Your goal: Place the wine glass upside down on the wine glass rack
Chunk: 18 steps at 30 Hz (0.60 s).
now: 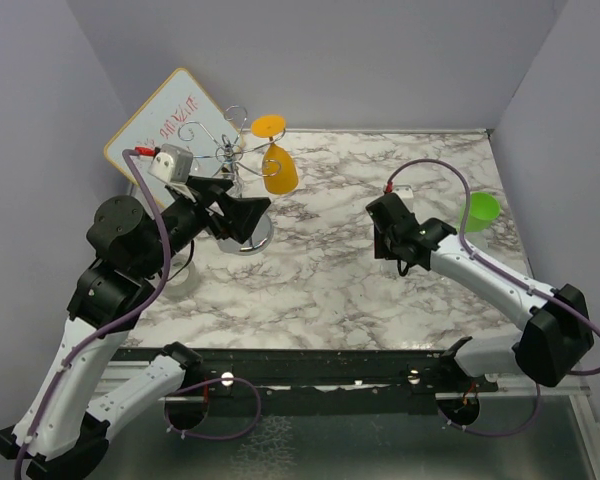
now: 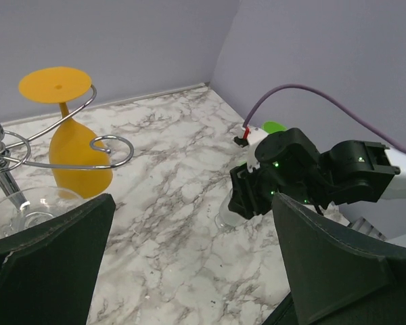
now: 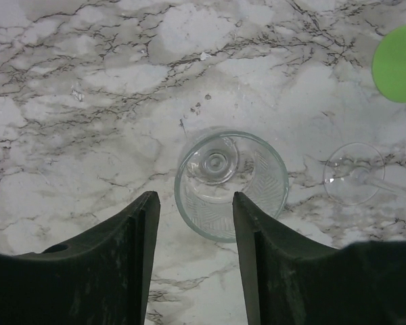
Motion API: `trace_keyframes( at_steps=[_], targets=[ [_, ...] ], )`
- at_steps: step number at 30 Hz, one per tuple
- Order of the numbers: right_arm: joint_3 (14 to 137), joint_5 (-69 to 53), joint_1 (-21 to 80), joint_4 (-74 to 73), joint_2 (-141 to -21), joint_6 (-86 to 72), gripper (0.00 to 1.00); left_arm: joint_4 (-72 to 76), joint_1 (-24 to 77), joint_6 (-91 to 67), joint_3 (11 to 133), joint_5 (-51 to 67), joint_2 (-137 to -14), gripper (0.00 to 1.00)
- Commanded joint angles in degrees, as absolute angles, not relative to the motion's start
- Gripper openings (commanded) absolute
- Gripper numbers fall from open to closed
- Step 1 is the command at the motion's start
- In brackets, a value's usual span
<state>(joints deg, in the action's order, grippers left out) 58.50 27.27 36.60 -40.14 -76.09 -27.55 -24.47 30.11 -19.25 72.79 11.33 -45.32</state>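
Observation:
A clear wine glass (image 3: pixel 230 183) stands upright on the marble, seen from above just past my right gripper (image 3: pixel 193 203). That gripper is open, its right finger (image 3: pixel 257 244) overlapping the glass rim and its left finger (image 3: pixel 132 244) beside it, gripping nothing. In the left wrist view the glass (image 2: pixel 231 213) shows under the right gripper (image 2: pixel 254 196). The wine glass rack (image 1: pixel 232 152) stands at the back left, with an orange glass (image 1: pixel 278 168) hanging upside down on it. My left gripper (image 1: pixel 235 215) is wide open by the rack's upper arms, holding nothing.
A green glass (image 1: pixel 481 210) stands at the far right. Another clear glass (image 3: pixel 355 181) stands on the marble right of the first clear one. A further clear glass (image 2: pixel 30 206) sits by the rack post. A whiteboard (image 1: pixel 160 125) leans on the back-left wall.

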Motion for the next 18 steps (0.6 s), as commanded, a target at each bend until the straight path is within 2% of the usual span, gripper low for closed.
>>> trace_keyframes(
  at_steps=[1, 8, 12, 18],
  targets=[
    [57.1, 23.9, 35.5, -35.7, -79.0, -25.2, 0.42, -21.0, 30.1, -20.7, 72.1, 12.7, -46.0, 0.99],
    [56.4, 20.4, 35.3, -31.7, -80.1, -22.6, 0.21, -18.0, 30.1, -25.3, 70.5, 13.7, -46.0, 0.99],
    [56.5, 19.8, 35.3, -30.8, -78.3, -22.4, 0.03, -17.0, 30.1, -26.0, 69.7, 15.4, -46.0, 0.99],
    [54.5, 17.0, 35.3, -24.4, -70.1, -22.7, 0.01, -16.1, 30.1, -29.3, 68.2, 16.7, -47.7, 0.99]
  ],
)
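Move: The right hand, half-closed and pointing forward and down, straddles the left rim of the clear wine glass, whose middle is about 3 cm right, 1 cm ahead and 8 cm below. A second clear glass stands roughly 14 cm right, level with the hand; the green glass some 18 cm right and 10 cm ahead, both likewise 8 cm below. From the left hand the wine glass lies about 28 cm right, 10 ahead and 36 down. The right hand dips about 2.5 cm, shuts its fingers on the wine glass's left rim, drifting left, then rises slightly. ##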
